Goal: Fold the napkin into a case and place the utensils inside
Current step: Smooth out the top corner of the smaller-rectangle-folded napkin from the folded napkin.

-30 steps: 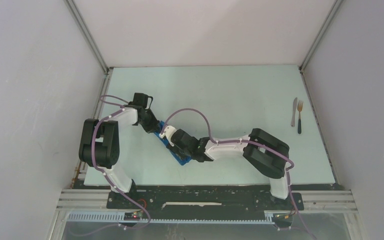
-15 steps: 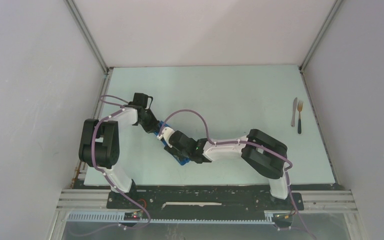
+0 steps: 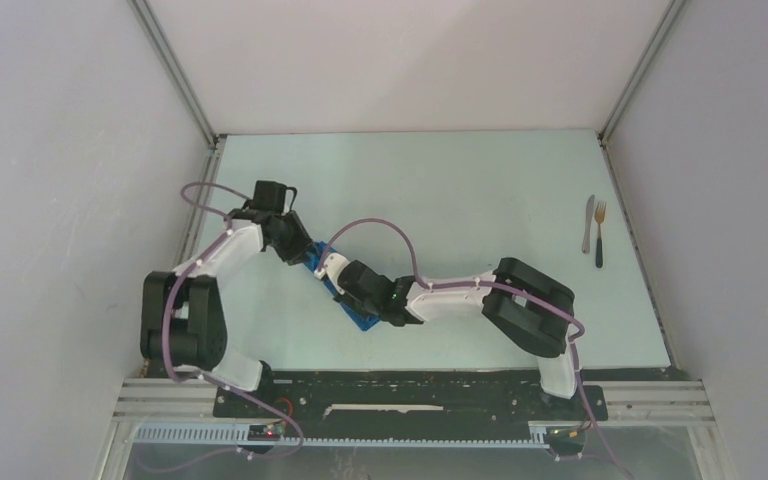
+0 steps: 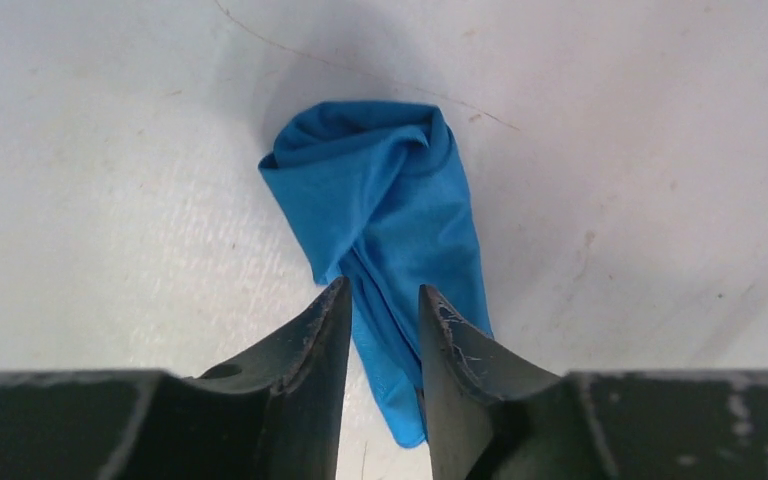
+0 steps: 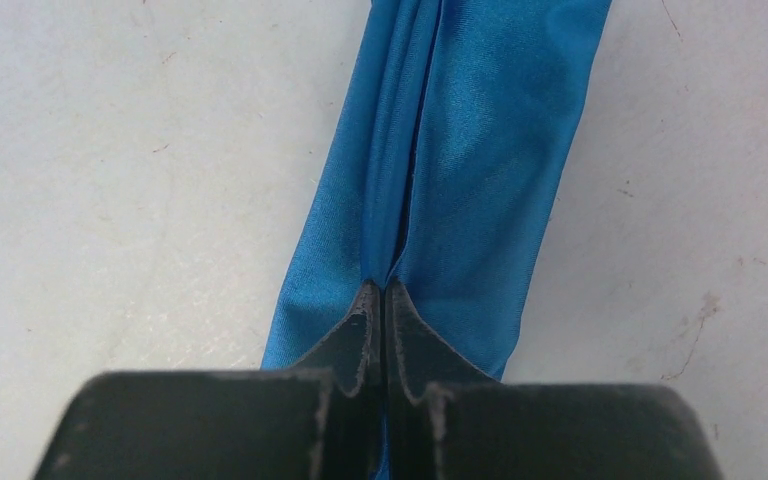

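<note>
The napkin (image 3: 364,320) lies as a narrow blue strip left of the table's middle, mostly covered by both wrists. In the left wrist view its far end (image 4: 380,190) is bunched. My left gripper (image 4: 382,300) is open above the strip's far end, and the fingers are clear of the cloth. My right gripper (image 5: 380,290) is shut on a raised lengthwise fold of the napkin (image 5: 470,150). In the top view the left gripper (image 3: 303,252) and right gripper (image 3: 345,285) almost meet. The utensils, a silvery knife (image 3: 588,222) and a dark-handled fork (image 3: 599,236), lie side by side at the far right.
White enclosure walls (image 3: 80,180) close in the table on three sides. The utensils lie close to the right edge (image 3: 650,280). A metal rail (image 3: 410,405) runs along the near edge by the arm bases. Purple cables loop over both arms.
My left gripper opened and let go of the napkin, and the left arm's elbow swung out to the left. My right gripper closed on the napkin's fold.
</note>
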You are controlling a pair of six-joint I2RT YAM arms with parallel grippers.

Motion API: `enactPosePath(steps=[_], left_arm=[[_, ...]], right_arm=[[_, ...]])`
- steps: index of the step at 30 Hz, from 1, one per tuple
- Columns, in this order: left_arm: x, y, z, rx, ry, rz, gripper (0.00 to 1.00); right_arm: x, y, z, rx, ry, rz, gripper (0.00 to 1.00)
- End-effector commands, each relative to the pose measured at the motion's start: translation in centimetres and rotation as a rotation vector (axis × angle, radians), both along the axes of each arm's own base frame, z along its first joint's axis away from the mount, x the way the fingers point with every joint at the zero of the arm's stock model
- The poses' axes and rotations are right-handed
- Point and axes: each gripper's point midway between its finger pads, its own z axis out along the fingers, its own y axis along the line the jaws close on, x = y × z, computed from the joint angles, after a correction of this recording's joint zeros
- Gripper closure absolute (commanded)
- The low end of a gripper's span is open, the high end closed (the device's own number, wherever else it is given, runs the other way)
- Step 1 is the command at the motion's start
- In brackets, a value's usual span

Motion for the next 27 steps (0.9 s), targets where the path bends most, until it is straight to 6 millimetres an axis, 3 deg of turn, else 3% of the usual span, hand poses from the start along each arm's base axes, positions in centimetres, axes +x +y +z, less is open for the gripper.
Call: enactPosePath(steps=[1, 2, 4, 6, 10, 13, 18, 27], left_arm=[[-2.0, 1.2, 3.6, 0.049, -0.071, -0.014, 0.61], [-2.7, 1.3, 3.6, 0.046, -0.069, -0.011, 0.61], [-4.7, 1.1, 2.5, 0.024, -0.034, 0.0, 0.72], [-6.6, 0.4, 0.6, -0.033, 0.0, 0.018, 0.83], [-8.9, -1.8, -3.5, -0.174, 0.054, 0.036, 0.91], [-9.1, -3.4, -4.8, -0.218, 0.06, 0.022, 0.93], [-8.7, -6.0, -5.2, -0.224, 0.059, -0.024, 0.95], [-9.5, -6.1, -6.3, -0.199, 0.083, -0.024, 0.96]], right_arm=[[0.6, 1.4, 2.3, 0.079, -0.002, -0.009, 1.0], [0.5, 1.4, 2.4, 0.084, 0.005, -0.009, 1.0], [0.4, 1.5, 2.6, 0.097, 0.022, -0.013, 1.0], [0.4, 1.5, 2.9, 0.111, 0.034, -0.014, 1.0], [0.2, 1.9, 3.2, 0.144, 0.065, -0.02, 1.0], [0.1, 2.1, 3.6, 0.17, 0.084, -0.022, 1.0], [0.3, 2.1, 4.5, 0.212, 0.12, -0.038, 1.0], [-0.1, 2.3, 6.4, 0.276, 0.174, -0.043, 1.0]])
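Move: The left hand hovers just off the folded-over top corner, which lies about 2 cm ahead, 1 cm right and 5 cm below. Its goal is the strip's left long edge beside the right fingers, some 10 cm back, 7 cm right and 6 cm down; the seam under those fingers lies 9 cm back and 10 cm right of it. From the right hand that edge is about 3 cm left and 1 cm back, 1 cm lower. The left hand lifts clear of the top corner by nearly 4 cm, swings back past the strip's left side while its fingers close, and drops beside the right hand some 9 cm nearer the base, there sliding about 4 cm right with shut fingertips, left side rolling down about 15 degrees, until they bear against the napkin's left edge. The right hand keeps its shut fingers on the seam, tipping them about 10 degrees steeper and easing up about 1 cm at the last. ##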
